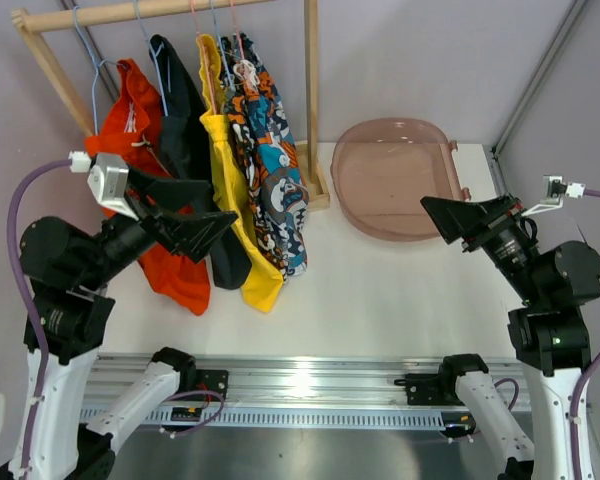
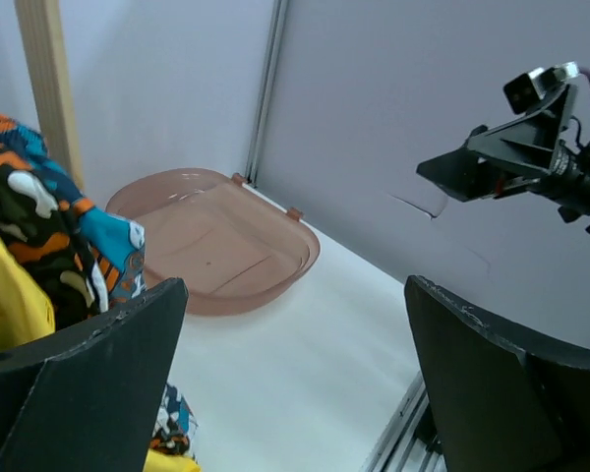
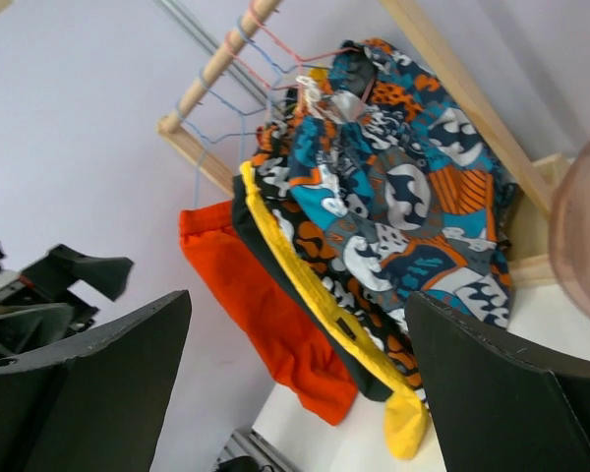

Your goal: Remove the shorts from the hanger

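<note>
Five shorts hang on wire hangers from a wooden rack point(image 1: 310, 90) at the back left: orange-red point(image 1: 130, 110), black point(image 1: 185, 135), yellow point(image 1: 252, 265), black-white-orange patterned point(image 1: 246, 140) and teal-orange-black patterned point(image 1: 283, 185). My left gripper point(image 1: 225, 203) is open and empty, close in front of the black and yellow shorts. In the left wrist view it point(image 2: 295, 295) points past the patterned shorts point(image 2: 49, 226). My right gripper point(image 1: 440, 215) is open and empty at the right, apart from the shorts. In its wrist view it point(image 3: 297, 300) faces the orange-red point(image 3: 265, 315), yellow point(image 3: 320, 300) and teal patterned shorts point(image 3: 413, 197).
A shallow pink tray point(image 1: 380, 128) lies at the back, right of the rack's foot; it also shows in the left wrist view point(image 2: 305, 258). Grey walls close in at the back and right. A metal rail point(image 1: 300, 385) runs along the near table edge.
</note>
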{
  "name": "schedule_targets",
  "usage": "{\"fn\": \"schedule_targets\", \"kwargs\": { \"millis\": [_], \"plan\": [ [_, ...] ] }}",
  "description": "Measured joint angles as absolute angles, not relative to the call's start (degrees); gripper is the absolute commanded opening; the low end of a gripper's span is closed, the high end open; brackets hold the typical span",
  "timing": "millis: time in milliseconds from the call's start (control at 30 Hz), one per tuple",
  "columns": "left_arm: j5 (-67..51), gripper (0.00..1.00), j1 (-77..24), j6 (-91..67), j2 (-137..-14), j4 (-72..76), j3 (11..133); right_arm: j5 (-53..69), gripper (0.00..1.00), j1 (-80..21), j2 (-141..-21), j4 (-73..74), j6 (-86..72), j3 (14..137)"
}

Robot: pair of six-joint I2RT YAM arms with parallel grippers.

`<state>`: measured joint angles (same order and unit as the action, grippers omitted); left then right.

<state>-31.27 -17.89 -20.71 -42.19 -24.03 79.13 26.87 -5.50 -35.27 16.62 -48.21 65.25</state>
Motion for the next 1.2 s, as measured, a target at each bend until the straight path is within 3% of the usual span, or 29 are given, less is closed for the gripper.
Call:
{"fn": "schedule_targets", "kwargs": {
  "millis": [233,633,900,1200],
  "plan": [
    [-30.3,0.99,-19.3,-19.6,-53.5,-19.0,86.0,24.8,0.99,-5.5,-39.4,16.4,-43.8,63.5],
    [-9.1,0.99,-22.7,-13.9,-101.1,-25.6,141.3,21.6,0.99,-6.4,-40.1,18.8,-37.3,49.4],
    [-0.9,0.99,-22.7,-14.2,-112.6,-26.0,143.2,21.2,0.99,-6.8,-36.4,18.5,-37.2,41.5],
    [4.9,0.99,-21.8,-15.0,-116.2,-22.7,143.8,21.1,0.99,-7.0,-35.2,19.5,-34.4,40.3]
  ]
}}
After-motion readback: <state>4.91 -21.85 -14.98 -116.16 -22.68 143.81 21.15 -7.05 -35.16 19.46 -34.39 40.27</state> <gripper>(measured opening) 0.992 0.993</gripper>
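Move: The rightmost pink hanger, carrying the patterned shorts, is about 40 cm ahead of the left hand, 2 cm to its right and 3 cm above. From that hand, the shorts' middle is some 28 cm ahead, 8 cm right and 20 cm below, the yellow shorts 24 cm ahead, 2 cm right and equally low. The rack's post is 38 cm ahead, 16 cm right. From the right hand, the hanger is roughly 37 cm ahead and 32 cm left. The open left hand arcs about 38 cm forward to the pink hanger while the right sinks some 20 cm. ##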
